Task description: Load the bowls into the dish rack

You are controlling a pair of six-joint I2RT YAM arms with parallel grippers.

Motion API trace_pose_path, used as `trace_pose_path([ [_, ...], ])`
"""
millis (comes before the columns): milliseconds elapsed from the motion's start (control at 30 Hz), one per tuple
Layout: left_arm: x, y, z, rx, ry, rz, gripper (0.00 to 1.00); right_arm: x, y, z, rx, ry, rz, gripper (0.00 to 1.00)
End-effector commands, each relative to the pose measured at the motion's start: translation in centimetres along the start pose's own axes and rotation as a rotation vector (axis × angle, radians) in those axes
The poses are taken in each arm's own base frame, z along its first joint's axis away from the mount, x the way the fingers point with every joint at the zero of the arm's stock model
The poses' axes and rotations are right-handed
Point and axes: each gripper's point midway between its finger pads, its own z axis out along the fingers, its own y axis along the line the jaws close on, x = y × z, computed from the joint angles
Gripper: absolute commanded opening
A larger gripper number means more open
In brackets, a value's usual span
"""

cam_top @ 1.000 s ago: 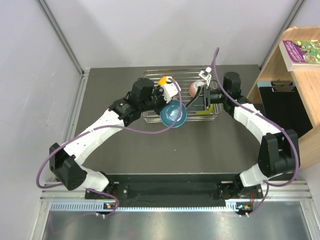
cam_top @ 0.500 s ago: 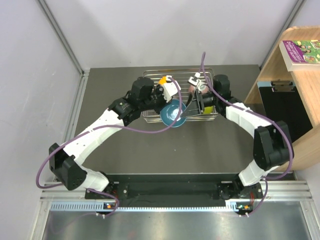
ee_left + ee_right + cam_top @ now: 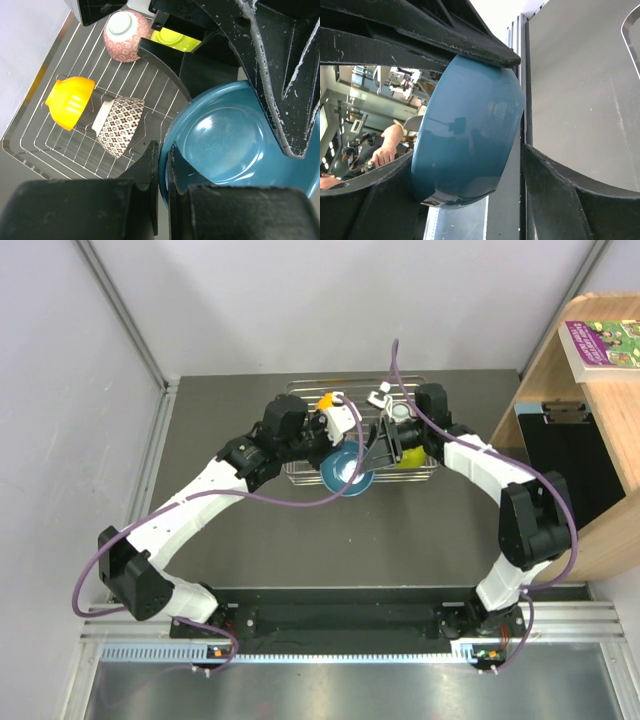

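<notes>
The blue bowl [image 3: 347,470] hangs tilted over the front edge of the dish rack [image 3: 300,400]. My left gripper [image 3: 162,150] is shut on its rim [image 3: 167,165]. My right gripper [image 3: 470,155] reaches in from the right, and its two fingers are still closing on the bowl. In the left wrist view the rack [image 3: 40,145] holds an orange bowl [image 3: 70,100], a mosaic bowl [image 3: 120,125], a pinkish bowl [image 3: 125,37] and a lime green bowl [image 3: 175,39]. From the top view the orange bowl [image 3: 325,400] and the lime green bowl [image 3: 408,455] show beside the arms.
A wooden shelf [image 3: 560,370] with a book [image 3: 603,343] stands at the right, and a black panel [image 3: 570,460] leans below it. Grey walls close the back and left. A metal rail [image 3: 350,650] runs along the near edge behind the arm bases.
My right gripper has swung left from over the rack to the blue bowl and is closing on it. The left gripper has kept its hold and barely moved.
</notes>
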Motion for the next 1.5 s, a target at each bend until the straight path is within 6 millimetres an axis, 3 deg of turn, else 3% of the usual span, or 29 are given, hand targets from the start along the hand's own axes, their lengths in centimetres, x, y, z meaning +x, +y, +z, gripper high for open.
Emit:
trace_pose_path([
  [0,-2.3,0.1,-0.3,0.007,-0.073,-0.002,0.0,0.0,1.8,0.0,-0.081,0.043,-0.076,0.68],
  [67,-2.2,0.0,-0.2,0.015,-0.073,-0.005,0.0,0.0,2.0,0.0,-0.088,0.046,-0.077,0.52],
  [367,-1.6,-0.6,0.1,0.038,-0.064,-0.006,0.0,0.0,2.6,-0.1,-0.117,0.057,-0.094,0.01],
  [433,-1.5,-0.8,0.2,0.049,-0.065,-0.003,0.0,-0.1,2.5,-0.1,-0.102,0.05,-0.101,0.0],
  [500,-1.5,-0.9,0.1,0.058,-0.067,-0.002,0.1,-0.2,2.2,-0.2,-0.082,0.04,-0.105,0.0],
  [533,-1.5,-1.1,0.1,0.066,-0.068,-0.004,0.31,-0.3,1.9,-0.2,-0.065,0.031,-0.106,0.0],
  [667,-1.7,-1.0,-0.3,0.058,-0.075,-0.005,0.72,-0.7,1.3,-0.7,-0.017,0.003,-0.112,0.0],
  [700,-2.0,-0.9,-0.5,0.048,-0.081,-0.011,0.76,-0.7,1.1,-0.7,-0.006,-0.003,-0.11,0.0],
  [767,-2.1,-0.3,-0.9,0.021,-0.081,-0.014,0.8,-0.9,1.1,-0.8,0.013,-0.015,-0.125,0.0],
  [1033,-2.6,1.2,-2.2,-0.031,-0.111,-0.039,0.83,-1.5,0.4,-1.4,0.089,-0.073,-0.13,0.0],
  [1267,-3.6,6.1,-5.7,-0.185,-0.178,-0.117,0.89,-3.1,-1.1,-2.7,0.201,-0.145,-0.143,0.0],
  [1467,0.1,9.3,-7.1,-0.251,-0.145,-0.173,0.92,-4.9,-2.3,-4.5,0.359,-0.155,-0.184,0.0],
])
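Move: The blue bowl hangs from the left hand's shut fingers, its middle about 4 cm back and 4 cm right of them; from the right hand, its jaws around the bowl's right side, the middle is some 4 cm left and 2 cm back. In the rack, about 10 cm lower, the patterned bowl stands 6 cm ahead and 1 cm right of the left hand; the green bowl stands 3 cm ahead and 11 cm right of the right hand. The blue bowl changes hands: the right fingers close from about three-quarters to half open and grip its right side, then the left fingers open wide, let go of the rim and back away left, up and somewhat forward, about 9 cm. As they clear, the right hand carries the bowl forward about 4 cm, also right and down 2 cm each, turning clockwise some 15 degrees. ##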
